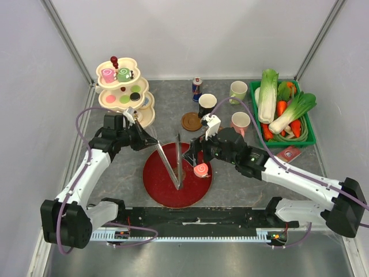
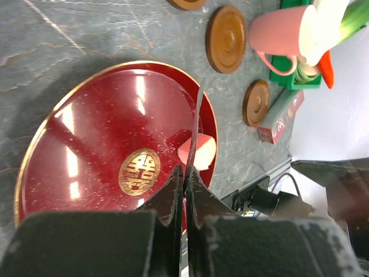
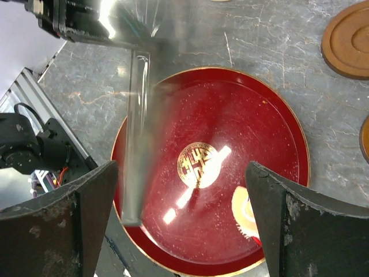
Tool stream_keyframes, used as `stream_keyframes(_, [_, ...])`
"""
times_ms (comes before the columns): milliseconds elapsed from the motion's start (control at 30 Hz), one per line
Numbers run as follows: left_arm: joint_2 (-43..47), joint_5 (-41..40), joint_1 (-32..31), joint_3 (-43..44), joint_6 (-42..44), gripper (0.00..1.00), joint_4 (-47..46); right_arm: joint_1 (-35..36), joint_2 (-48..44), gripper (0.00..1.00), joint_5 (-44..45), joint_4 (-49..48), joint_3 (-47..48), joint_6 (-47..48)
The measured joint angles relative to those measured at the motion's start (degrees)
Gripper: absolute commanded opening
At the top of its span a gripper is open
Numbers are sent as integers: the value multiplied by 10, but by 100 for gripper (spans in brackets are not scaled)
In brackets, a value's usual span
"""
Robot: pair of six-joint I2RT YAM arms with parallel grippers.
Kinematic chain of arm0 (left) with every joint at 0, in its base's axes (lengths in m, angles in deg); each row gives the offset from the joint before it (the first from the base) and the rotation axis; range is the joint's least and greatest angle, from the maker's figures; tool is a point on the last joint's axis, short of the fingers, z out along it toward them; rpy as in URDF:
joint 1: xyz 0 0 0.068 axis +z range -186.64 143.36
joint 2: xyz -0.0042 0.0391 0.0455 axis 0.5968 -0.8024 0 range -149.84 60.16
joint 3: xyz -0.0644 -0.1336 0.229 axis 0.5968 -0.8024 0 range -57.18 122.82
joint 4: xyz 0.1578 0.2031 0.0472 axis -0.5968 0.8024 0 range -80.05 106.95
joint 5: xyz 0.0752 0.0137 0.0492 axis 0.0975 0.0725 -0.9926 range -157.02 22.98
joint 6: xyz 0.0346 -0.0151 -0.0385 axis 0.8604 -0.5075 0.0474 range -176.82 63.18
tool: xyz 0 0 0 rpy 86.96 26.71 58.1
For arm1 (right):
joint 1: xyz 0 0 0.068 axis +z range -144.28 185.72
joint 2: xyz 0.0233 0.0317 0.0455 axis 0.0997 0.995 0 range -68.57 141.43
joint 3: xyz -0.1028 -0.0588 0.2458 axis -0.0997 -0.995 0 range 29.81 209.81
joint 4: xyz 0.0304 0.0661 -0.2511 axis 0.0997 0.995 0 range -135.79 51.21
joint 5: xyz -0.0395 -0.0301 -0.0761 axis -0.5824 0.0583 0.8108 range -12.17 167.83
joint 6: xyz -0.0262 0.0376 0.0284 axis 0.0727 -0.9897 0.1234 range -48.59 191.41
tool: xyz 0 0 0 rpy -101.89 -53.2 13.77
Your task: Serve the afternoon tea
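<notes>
A red plate point(image 1: 164, 190) lies at the table's middle, with one pink swirl roll point(image 1: 200, 169) near its right edge. My left gripper point(image 1: 147, 138) is shut on metal tongs point(image 1: 170, 167), whose V reaches over the plate. In the left wrist view the fingers point(image 2: 173, 193) pinch the thin tong blade point(image 2: 198, 124) just before the roll point(image 2: 199, 152). My right gripper point(image 1: 195, 154) hangs open over the plate point(image 3: 300, 144), empty, with the roll point(image 3: 244, 212) by its right finger. A tiered stand point(image 1: 145, 115) at back left carries more pastries. Black point(image 1: 207, 104), pale green point(image 1: 238, 90) and pink point(image 1: 240, 122) mugs stand behind.
A green basket point(image 1: 311, 138) of toy vegetables sits at the back right. A small can point(image 1: 197, 88) stands behind the black mug. A brown coaster point(image 1: 191, 121) lies beside it, more coasters point(image 2: 226, 39) near the pink mug point(image 2: 277, 34). A small red box point(image 1: 288, 153) lies behind the right arm.
</notes>
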Motion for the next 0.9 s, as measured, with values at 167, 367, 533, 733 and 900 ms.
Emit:
stream_keyframes(167, [-19,0,-37,28,7,2,0,0,31,98,11,-15,25,-15])
stream_keyframes(367, [-36,-16,-76,61,12,2,-2,0,57,98,64,-16,49,-48])
stream_keyframes(533, [-58,-42,-104,96,13,2,5,1,75,91,83,-25,60,-82])
stream_keyframes(733, [-81,-64,-122,115,14,2,6,1,77,51,114,-26,60,-118])
stream_keyframes(900, [-91,-66,-130,121,19,2,8,1,77,31,133,-30,60,-141])
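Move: The left hand already holds one arm of the V-shaped tongs. The tongs' free arm stands about 6 cm left and 3 cm ahead of the open right hand, roughly level with it; from the left hand it is some 10 cm right and 3 cm back. Below the right hand, the pink roll lies about 1 cm ahead, 3 cm right and 14 cm down; the red plate's centre is 7 cm left, level fore and aft, 16 cm down. Right hand reaches some 5 cm forward, closing around the tongs' free arm; left carries them 6 cm rightward. ##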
